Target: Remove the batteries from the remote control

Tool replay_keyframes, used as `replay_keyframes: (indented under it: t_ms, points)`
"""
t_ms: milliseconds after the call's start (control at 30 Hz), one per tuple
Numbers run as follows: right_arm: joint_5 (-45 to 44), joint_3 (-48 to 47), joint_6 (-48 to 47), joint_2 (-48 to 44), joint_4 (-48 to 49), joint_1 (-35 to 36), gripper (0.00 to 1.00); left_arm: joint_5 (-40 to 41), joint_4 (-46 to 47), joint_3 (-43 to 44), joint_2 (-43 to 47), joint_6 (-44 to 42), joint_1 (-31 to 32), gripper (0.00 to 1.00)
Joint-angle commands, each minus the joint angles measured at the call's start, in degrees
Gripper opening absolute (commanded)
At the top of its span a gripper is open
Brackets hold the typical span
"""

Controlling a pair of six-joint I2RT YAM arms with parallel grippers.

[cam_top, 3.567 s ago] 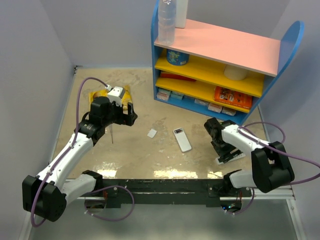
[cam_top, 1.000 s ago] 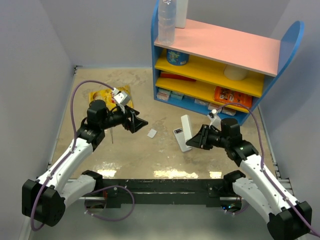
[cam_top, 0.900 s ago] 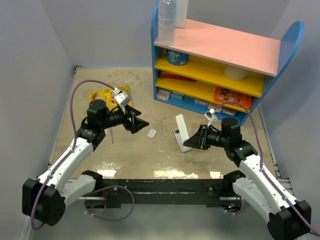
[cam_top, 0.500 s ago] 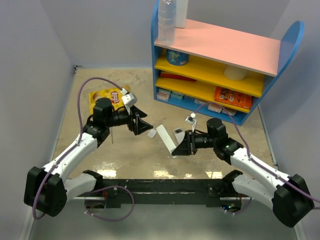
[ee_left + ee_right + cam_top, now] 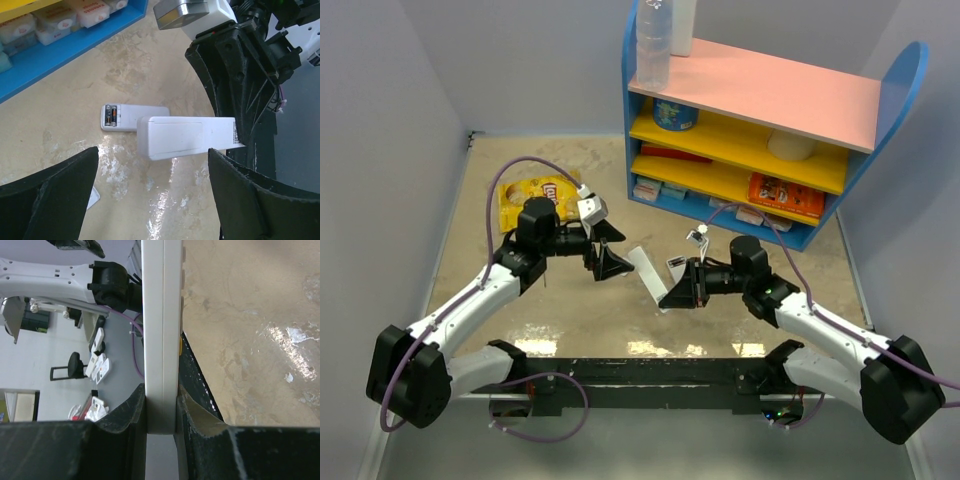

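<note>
The remote control [image 5: 648, 272], a slim white bar, is held above the table with my right gripper [image 5: 678, 290] shut on its lower end. In the right wrist view it [image 5: 161, 315] stands edge-on between the pads [image 5: 161, 392]. Its plain back [image 5: 185, 137] faces the left wrist camera, with the panel closed, so the batteries are hidden. My left gripper [image 5: 610, 258] is open just left of the remote's free end. Its fingers [image 5: 152, 160] are spread wide and touch nothing.
A second white device [image 5: 135, 117] lies on the table behind the remote, its open end showing two small cells [image 5: 111, 116]. A small flat white piece [image 5: 93, 198] lies by my left finger. The blue shelf [image 5: 750, 130] stands behind, with a yellow chip bag [image 5: 530, 192] at the left.
My right arm swung left and tilted the remote towards the left gripper. The left gripper moved right to meet it and stayed open.
</note>
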State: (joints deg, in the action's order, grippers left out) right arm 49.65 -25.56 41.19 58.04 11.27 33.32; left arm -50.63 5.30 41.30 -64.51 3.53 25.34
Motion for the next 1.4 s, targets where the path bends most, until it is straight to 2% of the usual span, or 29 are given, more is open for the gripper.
replay_keyframes:
  t_ms: [0, 600, 1067, 1200, 1300, 1367]
  points:
    - [2.56, 0.34, 0.73, -0.47, 5.17, 0.08, 0.0, -1.66, 3.14, 1.15, -1.57, -2.56, 0.5, 0.94]
    - [4.32, 0.78, 0.12, 0.93, 5.87, 1.22, 0.0, -6.58, 4.98, 3.09, -6.32, -1.43, 0.76, 0.91]
    - [4.32, 3.06, 1.08, 0.58, 8.42, 1.66, 0.0, -10.1, 8.23, 2.82, -8.26, 2.27, 0.94, 0.81]
    - [4.32, 3.76, 1.53, 0.58, 9.47, 1.83, 0.0, -11.5, 8.85, 2.56, -9.49, 2.36, 0.94, 0.75]
    - [4.23, 3.85, 1.61, 0.32, 9.39, 1.84, 0.0, -13.7, 8.85, 2.65, -10.37, 2.18, 0.85, 0.64]
    - [4.23, 4.03, 1.7, -0.12, 9.39, 1.84, 0.0, -14.32, 7.71, 3.08, -10.37, 1.05, 0.85, 0.61]
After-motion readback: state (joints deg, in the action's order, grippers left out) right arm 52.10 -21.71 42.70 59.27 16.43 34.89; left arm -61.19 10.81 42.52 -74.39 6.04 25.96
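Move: The near end of the white remote held by the right gripper is about 3 cm to the right of the left gripper, level with it and 2 cm lower; that remote's middle is about 5 cm back, 5 cm right and 3 cm below. The open remote lies some 13 cm right, straight level, and 17 cm down, the loose cover 5 cm ahead and 1 cm left. From the right gripper, the near end lies 9 cm ahead, 7 cm left and 3 cm above. Bring the left gripper about 2 cm right and 2 cm down onto the near end of the held remote, easing back slightly and turning the wrist some 10 degrees clockwise, and narrow the wide-open fingers partway around that end. Keep the right gripper shut on the remote's far end while it draws back about 2 cm and sinks a little. ##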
